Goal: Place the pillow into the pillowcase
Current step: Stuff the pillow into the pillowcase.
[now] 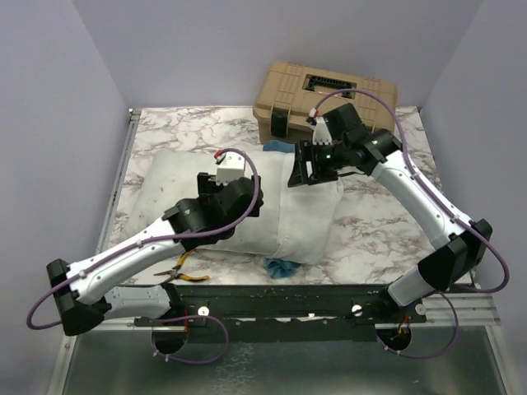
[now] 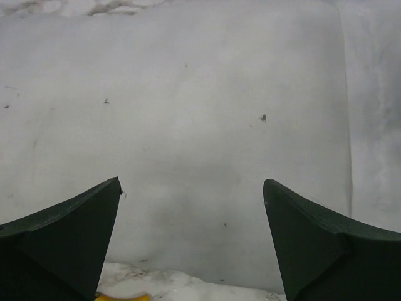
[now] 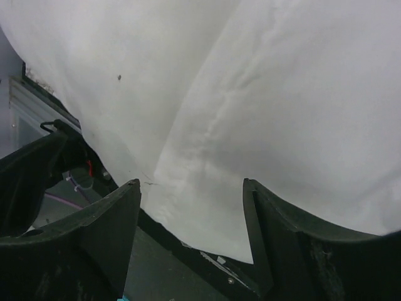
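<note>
The white pillow [image 1: 177, 185] lies across the marble table, its right end inside the pillowcase [image 1: 309, 222], which shows its plain white side with a blue frill [image 1: 282, 268] at the near edge. My left gripper [image 1: 216, 185] hovers over the pillow's middle. In the left wrist view it [image 2: 192, 180] is open, with bare pillow [image 2: 188, 113] between the fingers and the pillowcase edge [image 2: 376, 125] to the right. My right gripper [image 1: 306, 174] is at the far edge of the pillowcase. It [image 3: 190, 181] stands open over the pillowcase hem [image 3: 301, 113], beside the pillow [image 3: 125, 63].
A tan toolbox [image 1: 325, 99] stands at the back of the table behind the right gripper. Yellow-handled pliers [image 1: 185, 276] lie by the near edge under the left arm, their handle [image 2: 119, 296] showing below the pillow. Metal rails border the table's left and near edges.
</note>
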Robot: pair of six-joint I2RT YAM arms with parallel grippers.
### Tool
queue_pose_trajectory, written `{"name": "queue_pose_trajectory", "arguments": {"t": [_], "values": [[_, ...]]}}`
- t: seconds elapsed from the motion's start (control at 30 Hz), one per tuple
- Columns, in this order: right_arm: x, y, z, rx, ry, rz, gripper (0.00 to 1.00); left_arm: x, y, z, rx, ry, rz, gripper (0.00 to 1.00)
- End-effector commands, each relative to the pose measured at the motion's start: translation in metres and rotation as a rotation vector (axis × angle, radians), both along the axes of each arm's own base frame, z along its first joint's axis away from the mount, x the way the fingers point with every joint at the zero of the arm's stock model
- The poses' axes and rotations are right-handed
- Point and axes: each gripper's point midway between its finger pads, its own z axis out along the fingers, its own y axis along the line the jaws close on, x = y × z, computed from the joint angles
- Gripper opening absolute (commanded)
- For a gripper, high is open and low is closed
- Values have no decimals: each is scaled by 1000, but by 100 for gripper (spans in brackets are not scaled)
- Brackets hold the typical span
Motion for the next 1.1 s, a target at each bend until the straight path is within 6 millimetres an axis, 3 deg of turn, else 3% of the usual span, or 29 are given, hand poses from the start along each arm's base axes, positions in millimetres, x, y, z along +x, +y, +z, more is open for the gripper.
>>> {"name": "queue_pose_trajectory", "arguments": {"t": [0.0, 0.13, 0.2, 0.27, 0.37, 0.47, 0.57, 0.7, 0.8, 0.9, 0.97, 1.07], "values": [[-19, 31, -22, -52, 94, 67, 71, 12, -16, -43, -68, 246, -76, 97], [-20, 34, -56, -169, 121, 48, 70, 22, 2, -72, -86, 369, -35, 97], [-14, 31, -67, -220, 112, 34, 64, 24, 8, -87, -84, 419, -18, 97], [-7, 30, -71, -255, 91, 33, 53, 25, 9, -104, -81, 469, -24, 93], [4, 35, -61, -258, 45, 39, 27, 25, 0, -117, -81, 499, -71, 71], [14, 53, -16, -146, -37, 66, 4, 32, -16, -107, -144, 451, -137, 35], [14, 79, 58, 57, -163, 133, 0, 40, -37, -81, -254, 368, -208, 0], [-4, 99, 158, 336, -316, 222, 0, 45, -68, -44, -418, 301, -299, 0], [-30, 111, 205, 532, -360, 338, 0, 48, -96, -6, -555, 251, -389, 0], [-55, 116, 231, 675, -371, 436, 0, 50, -122, 41, -672, 152, -477, 0], [-59, 115, 235, 722, -396, 441, 0, 50, -133, 69, -715, 76, -518, 0], [-51, 112, 221, 679, -399, 390, 0, 59, -125, 74, -684, 24, -465, 0]]}}
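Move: The stitched seam where the white pillowcase meets the pillow lies about 4 cm left of the right hand, 1 cm back and 7 cm below. The far tuft of teal hem is some 9 cm ahead of that hand, 5 cm left and 12 cm down; the toolbox is about 24 cm ahead, 7 cm right and 14 cm down. The left hand's pinching spot on the pillow is 3 cm ahead and 11 cm below, with the pliers about 17 cm back, 14 cm left and 22 cm down. The seam is pinched by the right hand, which dips about 7 cm and slides left, shuts, then hauls its edge steeply up some 24 cm while drifting further left and tilting about 30 degrees. The pillow is pinched by the left hand, which sinks 11 cm and edges forward, closes on a fold, then lifts nearly as far while swinging right towards the seam and rolling its left side down. ##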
